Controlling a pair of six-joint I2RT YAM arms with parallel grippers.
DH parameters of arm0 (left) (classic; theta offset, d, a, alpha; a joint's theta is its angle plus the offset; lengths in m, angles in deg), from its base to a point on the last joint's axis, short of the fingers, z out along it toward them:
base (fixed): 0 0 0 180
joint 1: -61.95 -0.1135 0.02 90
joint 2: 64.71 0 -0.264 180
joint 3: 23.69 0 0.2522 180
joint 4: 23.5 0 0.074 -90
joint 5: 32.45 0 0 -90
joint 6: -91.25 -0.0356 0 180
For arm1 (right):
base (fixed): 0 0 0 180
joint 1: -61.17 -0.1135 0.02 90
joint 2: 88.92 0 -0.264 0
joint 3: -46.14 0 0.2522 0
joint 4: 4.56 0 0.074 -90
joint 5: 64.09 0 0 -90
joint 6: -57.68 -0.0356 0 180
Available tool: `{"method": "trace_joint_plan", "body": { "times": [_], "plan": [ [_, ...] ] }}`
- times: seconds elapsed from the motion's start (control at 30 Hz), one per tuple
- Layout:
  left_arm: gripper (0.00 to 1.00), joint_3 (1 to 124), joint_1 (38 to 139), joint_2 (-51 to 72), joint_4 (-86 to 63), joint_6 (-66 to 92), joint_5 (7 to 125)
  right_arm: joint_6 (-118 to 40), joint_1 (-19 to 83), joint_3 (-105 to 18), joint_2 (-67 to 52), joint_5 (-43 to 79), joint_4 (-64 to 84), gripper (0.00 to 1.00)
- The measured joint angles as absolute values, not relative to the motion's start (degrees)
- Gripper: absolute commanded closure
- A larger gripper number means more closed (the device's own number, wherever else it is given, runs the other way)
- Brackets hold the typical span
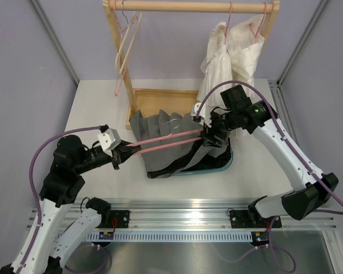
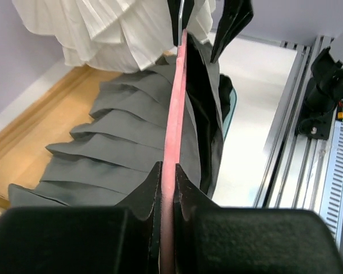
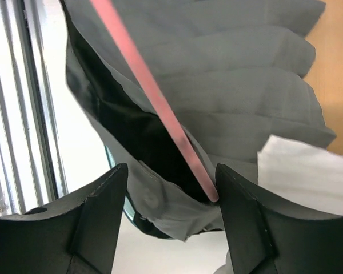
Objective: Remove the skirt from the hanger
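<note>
The grey pleated skirt (image 1: pixel 163 128) lies across the table with one end draped over a teal tub (image 1: pixel 227 162). A pink hanger (image 1: pixel 166 138) runs above it, lying nearly level between my two grippers. My left gripper (image 1: pixel 119 155) is shut on the hanger's left end; in the left wrist view the pink bar (image 2: pixel 176 108) is pinched between the jaws (image 2: pixel 167 165) above the pleats (image 2: pixel 120 142). My right gripper (image 1: pixel 210 137) stands open at the skirt's right end. In the right wrist view its fingers (image 3: pixel 170 166) straddle the waist edge (image 3: pixel 177 205), with the hanger bar (image 3: pixel 143 74) beside the right finger.
A wooden clothes rack (image 1: pixel 188 7) stands at the back with white garments (image 1: pixel 228 54) hung on its right and empty pink hangers (image 1: pixel 123 51) on its left. Its wooden base tray (image 1: pixel 160 100) lies just behind the skirt. Metal rails (image 1: pixel 177 220) run along the near edge.
</note>
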State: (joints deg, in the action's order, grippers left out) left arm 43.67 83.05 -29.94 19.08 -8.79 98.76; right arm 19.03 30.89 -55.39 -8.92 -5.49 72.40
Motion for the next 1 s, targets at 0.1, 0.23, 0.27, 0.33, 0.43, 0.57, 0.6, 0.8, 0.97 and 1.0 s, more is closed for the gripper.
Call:
{"method": "trace_joint_plan", "body": {
  "times": [0.1,0.23,0.27,0.33,0.43,0.57,0.6,0.8,0.97,1.0],
  "plan": [
    [1.0,44.59,83.0,-32.54,19.38,-7.61,98.06,18.11,32.77,-55.34,-8.92,-5.45,71.94,0.31],
    [1.0,47.08,83.0,-34.64,19.64,-6.15,97.14,16.01,33.12,-53.42,-8.94,-5.49,69.42,0.31],
    [1.0,47.72,83.0,-35.14,20.02,-5.93,96.79,15.49,33.45,-52.65,-8.94,-5.53,68.81,0.31],
    [1.0,48.59,83.0,-36.39,20.85,-5.66,95.77,14.68,34.45,-51.69,-8.94,-6.45,68.22,0.31],
    [1.0,48.76,83.0,-38.75,21.74,-5.07,93.89,14.81,36.4,-51.41,-9.14,-9.73,67.79,0.3],
    [1.0,48.44,83.0,-40.89,22.11,-4.2,91.68,16.8,37.34,-51.26,-12.15,-14.12,68.57,0.26],
    [1.0,48.11,83.0,-41.0,22.05,-3.92,91.15,17.41,37.34,-51.54,-13.46,-14.74,69.18,0.24],
    [1.0,43.74,83.0,-39.41,20.02,-1.47,90.08,21.65,37.34,-58.36,-19.74,-16.53,72.31,0.15],
    [1.0,40.81,82.94,-35.86,15.29,-0.27,92.2,25.72,37.34,-59.74,-23.34,-20.33,72.66,0.04],
    [1.0,40.35,82.94,-35.23,14.07,-0.18,93.23,26.42,37.34,-59.71,-23.67,-21.03,72.66,0.04]
  ]
}}
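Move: The grey skirt's raised corner, by the pink hanger's far end, is some 2 cm left of the open right hand, 1 cm ahead and 3 cm below. The skirt's middle lies about 13 cm left, 3 cm ahead and 14 cm down, the teal tray partly beneath it about 8 cm left, level fore and aft, 18 cm down. From the left hand, gripping the hanger's near end, that corner is roughly 27 cm right, 8 cm ahead and 6 cm lower. Up, back and a little to its left, the left hand draws the pink hanger about 5 cm away above the skirt, then comes forward and down almost to where it began, its grip kept. The right hand edges forward and right by the skirt's corner, then rises some 12 cm while drawing back, swinging its fingers up towards level and spreading them wider, clear of skirt and hanger. ##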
